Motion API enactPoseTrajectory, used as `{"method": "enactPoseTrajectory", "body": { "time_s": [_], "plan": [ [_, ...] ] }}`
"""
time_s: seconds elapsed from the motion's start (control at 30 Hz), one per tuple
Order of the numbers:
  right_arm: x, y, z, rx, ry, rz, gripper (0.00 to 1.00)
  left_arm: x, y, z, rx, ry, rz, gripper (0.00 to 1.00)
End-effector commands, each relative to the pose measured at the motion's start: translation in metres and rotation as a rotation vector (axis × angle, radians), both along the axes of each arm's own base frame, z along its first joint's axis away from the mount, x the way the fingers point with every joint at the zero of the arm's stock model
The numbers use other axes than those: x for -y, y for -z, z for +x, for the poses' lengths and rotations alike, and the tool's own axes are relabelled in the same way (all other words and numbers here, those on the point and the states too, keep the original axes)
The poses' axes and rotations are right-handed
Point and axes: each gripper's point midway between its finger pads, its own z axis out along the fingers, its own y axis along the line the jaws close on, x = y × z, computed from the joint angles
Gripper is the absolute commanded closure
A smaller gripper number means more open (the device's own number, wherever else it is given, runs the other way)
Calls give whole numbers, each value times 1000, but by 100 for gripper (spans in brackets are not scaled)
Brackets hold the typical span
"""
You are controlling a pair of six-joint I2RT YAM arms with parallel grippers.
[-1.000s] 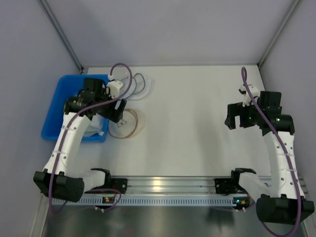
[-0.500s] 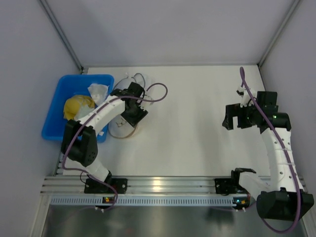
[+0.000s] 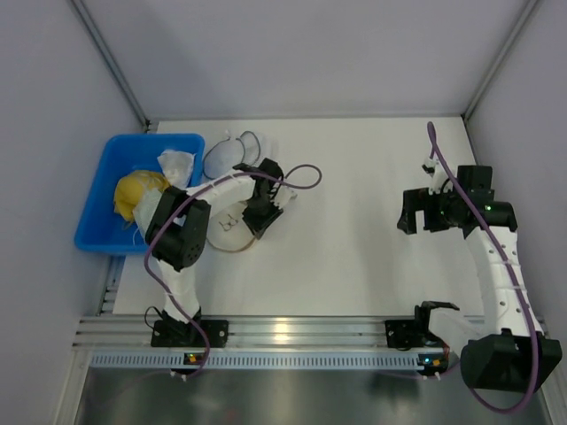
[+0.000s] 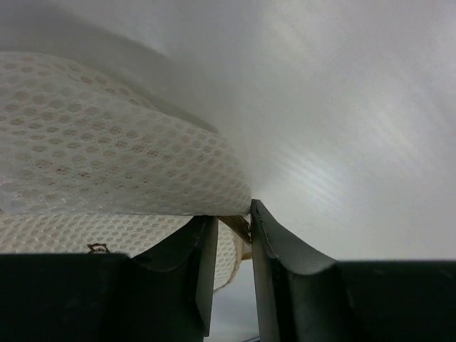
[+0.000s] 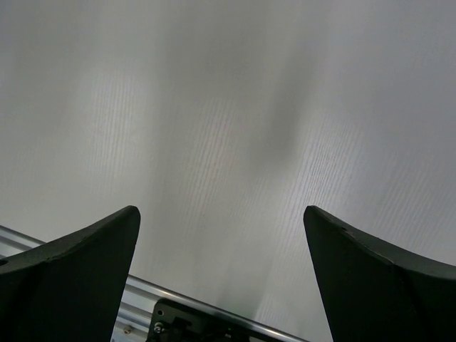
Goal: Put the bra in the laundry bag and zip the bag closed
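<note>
The laundry bag [image 3: 229,228], a round white mesh pouch with a tan rim, lies left of the table's middle. My left gripper [image 3: 257,218] is at its right edge. In the left wrist view the left gripper [image 4: 234,226] is shut on the bag's tan rim [image 4: 235,225], with a fold of mesh [image 4: 107,157] bulging above the fingers. A white crumpled piece [image 3: 176,164] lies in the blue bin [image 3: 97,199]; I cannot tell whether it is the bra. My right gripper [image 3: 409,215] is open and empty over bare table at the right, as in its wrist view [image 5: 221,235].
A yellow cloth bundle [image 3: 135,191] fills the middle of the blue bin. A round mesh pouch with a black rim [image 3: 232,150] lies behind the laundry bag. Grey walls close in the table on three sides. The arms' mounting rail [image 3: 292,332] runs along the near edge.
My left arm has swung right from over the blue bin to the laundry bag's right edge, uncovering the bin's contents. The right arm has hardly moved.
</note>
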Motion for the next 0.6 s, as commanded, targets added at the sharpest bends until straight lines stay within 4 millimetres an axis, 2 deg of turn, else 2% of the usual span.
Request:
{"method": "enactPoseTrajectory", "body": {
  "time_s": [0.0, 0.07, 0.1, 0.13, 0.2, 0.23, 0.27, 0.3, 0.33, 0.37, 0.47, 0.5, 0.53, 0.57],
  "plan": [
    [4, -11, 16, 72, 13, -1, 1, 72, -10, 14, 39, 45, -174, 70],
    [5, -10, 17, 66, 15, 0, 1, 94, -9, 16, 24, 37, -201, 71],
    [6, -9, 17, 62, 17, 6, 1, 112, -11, 12, 14, 59, -233, 71],
    [6, -9, 18, 59, 18, 7, 1, 131, -19, 21, 28, 50, -269, 70],
    [6, -6, 19, 49, 21, 17, 1, 162, -28, 20, 28, 73, -324, 69],
    [6, -7, 20, 51, 24, 25, 1, 180, -34, 29, 40, 54, -355, 67],
    [6, -5, 20, 41, 25, 29, 1, 191, -39, 34, 49, 50, -378, 63],
    [5, -5, 21, 43, 24, 36, 1, 202, -36, 34, 29, 24, -389, 60],
    [4, -4, 22, 39, 25, 42, 1, 210, -42, 37, 32, 26, -417, 56],
    [4, -3, 24, 35, 25, 48, 1, 223, -59, 45, 48, -3, -463, 49],
    [0, 1, 28, 17, 24, 79, 1, 231, -82, 47, 61, -15, -517, 39],
    [-4, 1, 29, 14, 14, 100, 1, 228, -99, 46, 92, 1, -534, 38],
    [-6, 4, 31, -2, 13, 116, 1, 224, -107, 47, 125, 10, -529, 37],
    [-8, 5, 33, -3, 9, 129, 1, 215, -105, 43, 129, 15, -505, 37]
  ]
}}
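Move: The left hand is down at the table with its fingers already shut on the right edge of the beige-rimmed laundry bag, whose middle lies about 8 cm to its left and level with it. The grey-rimmed mesh bag is some 19 cm ahead and 7 cm left; the blue bin's middle is about 36 cm left and 9 cm ahead. From the right hand, the beige-rimmed laundry bag is roughly 54 cm left, 4 cm ahead and 16 cm lower. The left hand drags the laundry bag about 22 cm right, tilting, then opens and rises some 5 cm. ##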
